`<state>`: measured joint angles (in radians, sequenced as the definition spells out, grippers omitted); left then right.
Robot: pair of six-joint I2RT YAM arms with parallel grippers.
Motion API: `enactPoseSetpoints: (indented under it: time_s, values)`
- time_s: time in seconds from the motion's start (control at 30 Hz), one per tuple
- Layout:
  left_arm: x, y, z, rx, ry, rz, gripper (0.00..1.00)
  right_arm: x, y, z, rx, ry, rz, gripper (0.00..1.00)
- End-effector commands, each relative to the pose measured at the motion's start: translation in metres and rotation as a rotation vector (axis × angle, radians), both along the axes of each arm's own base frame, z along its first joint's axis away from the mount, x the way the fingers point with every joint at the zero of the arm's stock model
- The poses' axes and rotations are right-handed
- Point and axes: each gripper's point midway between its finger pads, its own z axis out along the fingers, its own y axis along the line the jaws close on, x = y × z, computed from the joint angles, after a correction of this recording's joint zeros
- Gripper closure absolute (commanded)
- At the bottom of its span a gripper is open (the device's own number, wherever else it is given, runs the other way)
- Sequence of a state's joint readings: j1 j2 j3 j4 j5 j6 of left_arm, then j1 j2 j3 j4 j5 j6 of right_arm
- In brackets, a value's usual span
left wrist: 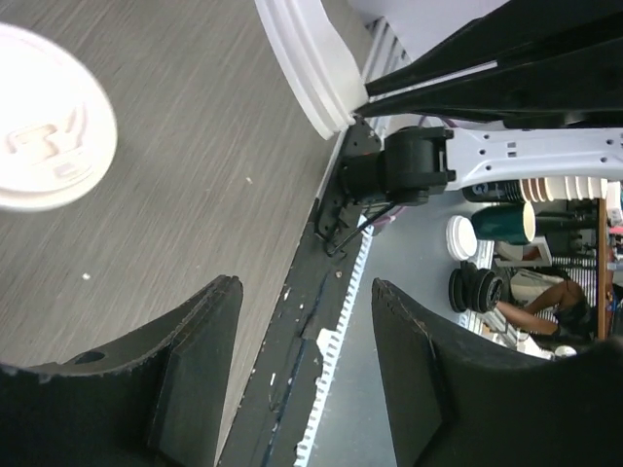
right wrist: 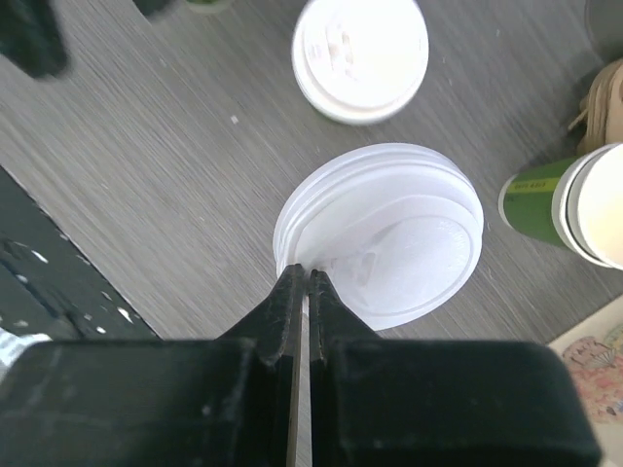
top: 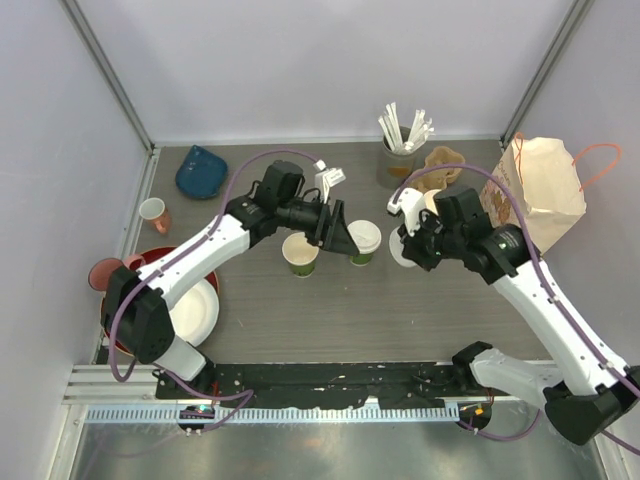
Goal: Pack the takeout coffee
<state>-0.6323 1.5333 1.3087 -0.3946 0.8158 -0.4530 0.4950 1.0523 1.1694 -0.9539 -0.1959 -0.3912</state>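
An open green paper cup (top: pixel 300 253) stands mid-table beside a green cup with a white lid on it (top: pixel 365 240). My left gripper (top: pixel 338 236) hangs open between and just above these two, with nothing between its fingers (left wrist: pixel 307 285); the white lid (left wrist: pixel 49 117) shows to one side of it. My right gripper (top: pixel 408 240) is shut on the rim of a loose white lid (right wrist: pixel 389 238), (top: pixel 400 252), held well above the table. Another open green cup (right wrist: pixel 565 199) stands right of that lid. The brown paper bag (top: pixel 540 190) stands at the far right.
A holder of stirrers and straws (top: pixel 400 150) and brown sleeves (top: pixel 445 165) stand at the back. A blue pouch (top: pixel 200 172), a small pink cup (top: pixel 153 212), and a white plate (top: pixel 195 312) in a red bowl lie on the left.
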Motion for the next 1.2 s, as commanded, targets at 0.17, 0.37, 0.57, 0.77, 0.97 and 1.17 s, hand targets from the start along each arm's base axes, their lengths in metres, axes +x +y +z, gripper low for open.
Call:
enactPoseSetpoints:
  time_s: [0.17, 0.37, 0.57, 0.77, 0.97, 1.17]
  values:
    - [-0.004, -0.029, 0.064, -0.317, -0.139, -0.092, 0.41, -0.014, 0.039, 0.095, 0.429, -0.111, -0.022, 0.99]
    - [-0.014, -0.034, 0.081, -0.406, -0.128, -0.134, 0.47, -0.013, 0.056, 0.119, 0.549, -0.126, 0.017, 0.99]
    - [-0.018, -0.032, 0.082, -0.379, -0.164, -0.142, 0.52, -0.005, 0.059, 0.125, 0.567, -0.136, -0.002, 0.99]
    - [-0.02, -0.033, 0.077, -0.349, -0.162, -0.129, 0.56, 0.0, 0.069, 0.128, 0.616, -0.125, 0.012, 0.99]
    - [-0.02, -0.034, 0.082, -0.354, -0.165, -0.139, 0.69, -0.001, 0.071, 0.12, 0.614, -0.094, 0.02, 0.99]
    - [-0.025, -0.032, 0.087, -0.365, -0.176, -0.164, 0.63, 0.002, 0.072, 0.112, 0.595, -0.083, 0.012, 0.99]
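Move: The stacked lids, already pinched by the right hand, lie about 13 cm right of the left hand and 5 cm lower, roughly level fore and aft. The lidded cup stands about 5 cm ahead of the left hand, 6 cm right and 16 cm below; the open cup 4 cm ahead, 11 cm left, equally low. From the right hand, the left gripper, where the lids are going, is some 15 cm left, 3 cm ahead and 3 cm up. Right lifts the lids about 10 cm and leftward, tilting 30 degrees; left rises, half closing at their rim. ##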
